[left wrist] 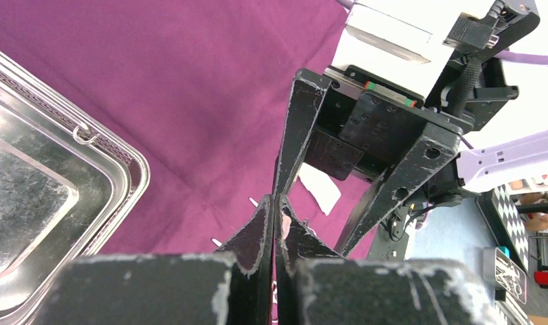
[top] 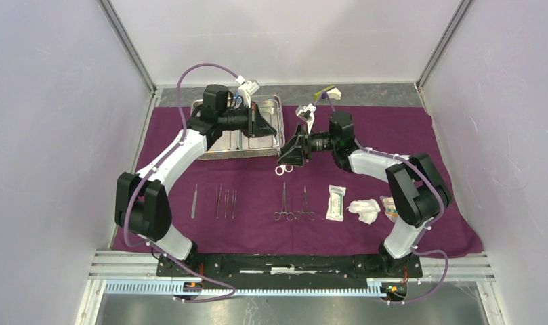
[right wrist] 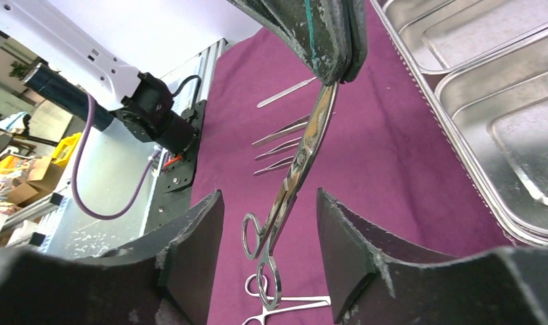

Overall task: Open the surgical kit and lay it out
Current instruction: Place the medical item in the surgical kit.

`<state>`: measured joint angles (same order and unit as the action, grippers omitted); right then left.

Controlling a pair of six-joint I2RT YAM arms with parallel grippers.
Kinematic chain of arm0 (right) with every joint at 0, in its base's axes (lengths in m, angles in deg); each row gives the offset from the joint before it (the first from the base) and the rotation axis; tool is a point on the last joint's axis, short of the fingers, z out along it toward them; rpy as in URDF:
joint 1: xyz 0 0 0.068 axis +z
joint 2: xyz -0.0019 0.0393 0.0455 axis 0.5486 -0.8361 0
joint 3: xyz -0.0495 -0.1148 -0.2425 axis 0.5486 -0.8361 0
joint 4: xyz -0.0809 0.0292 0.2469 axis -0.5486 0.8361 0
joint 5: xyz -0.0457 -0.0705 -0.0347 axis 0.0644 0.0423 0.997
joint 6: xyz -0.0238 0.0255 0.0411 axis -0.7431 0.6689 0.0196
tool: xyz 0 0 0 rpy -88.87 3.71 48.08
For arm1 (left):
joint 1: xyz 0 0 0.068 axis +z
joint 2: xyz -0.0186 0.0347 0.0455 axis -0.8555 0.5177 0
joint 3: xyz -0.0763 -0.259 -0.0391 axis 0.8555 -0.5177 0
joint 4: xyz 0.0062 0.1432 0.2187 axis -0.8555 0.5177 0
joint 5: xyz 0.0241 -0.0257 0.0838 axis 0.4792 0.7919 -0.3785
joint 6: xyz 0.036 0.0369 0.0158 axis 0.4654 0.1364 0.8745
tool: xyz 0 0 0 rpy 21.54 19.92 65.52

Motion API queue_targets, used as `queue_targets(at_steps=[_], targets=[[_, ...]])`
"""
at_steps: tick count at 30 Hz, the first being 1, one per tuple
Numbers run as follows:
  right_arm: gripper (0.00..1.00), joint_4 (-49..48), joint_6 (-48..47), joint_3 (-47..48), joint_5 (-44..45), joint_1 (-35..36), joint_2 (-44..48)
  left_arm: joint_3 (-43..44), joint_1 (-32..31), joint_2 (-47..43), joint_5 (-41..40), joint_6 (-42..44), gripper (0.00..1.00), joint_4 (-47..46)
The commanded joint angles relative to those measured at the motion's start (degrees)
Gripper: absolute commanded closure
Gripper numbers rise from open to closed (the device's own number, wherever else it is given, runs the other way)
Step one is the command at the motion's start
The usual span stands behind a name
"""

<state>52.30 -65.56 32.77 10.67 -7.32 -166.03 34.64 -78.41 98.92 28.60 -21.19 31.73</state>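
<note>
My left gripper is shut on the tip of a pair of ring-handled scissors, which hangs tilted above the dark purple cloth. My right gripper is open, one finger on each side of the scissors' shank and ring handles, with a gap on both sides. The steel tray stands at the back left. On the cloth lie, in a row, tweezers, more slim instruments, two forceps, a white packet, gauze and a small clear packet.
A yellow-green and white piece lies on the bare strip behind the cloth. White walls enclose the table at the back and on both sides. Both arm bases stand on a black bar at the near edge.
</note>
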Motion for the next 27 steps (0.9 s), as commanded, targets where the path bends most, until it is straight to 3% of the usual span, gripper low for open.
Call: queue_targets(at_steps=[1, 14, 22, 27], targets=[[0.44, -7.3, 3.7, -0.5, -3.2, 0.3, -1.0, 0.1, -0.2, -2.3, 2.6, -2.2, 0.98, -3.3], [0.64, -8.5, 4.2, -1.4, -5.2, 0.2, -2.2, 0.3, 0.1, -2.2, 2.5, -1.6, 0.98, -3.0], [0.69, -8.2, 4.0, -1.2, -5.5, 0.3, -2.8, 0.1, 0.7, -2.5, 2.4, -1.9, 0.98, -3.2], [0.97, -8.0, 4.0, -0.8, -5.5, 0.2, -2.8, -0.4, 0.9, -2.6, 2.3, -1.6, 0.98, -3.4]])
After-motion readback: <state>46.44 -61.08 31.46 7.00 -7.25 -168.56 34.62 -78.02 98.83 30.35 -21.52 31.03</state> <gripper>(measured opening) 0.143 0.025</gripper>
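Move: The scissors hang between the two hands, their tips still held by the left fingers, the rings lowest. Their middle is about 5 cm back, 1 cm right and 4 cm below the left hand; from the open right hand it lies roughly 2 cm ahead, 1 cm left and 1 cm up. From the right hand, the tray is centred some 10 cm ahead, 15 cm left and 15 cm down. Two clamps lie 17 cm below it and 14 cm back, one straight behind, the other 6 cm right. The right fingers close around the scissors' shanks just above the rings, going from well open to nearly shut and taking a pinch there, while the right hand eases only about 1 cm back and 1 cm down towards the rings. The left hand stays in place with its fingers shut, keeping hold of the tip end. ##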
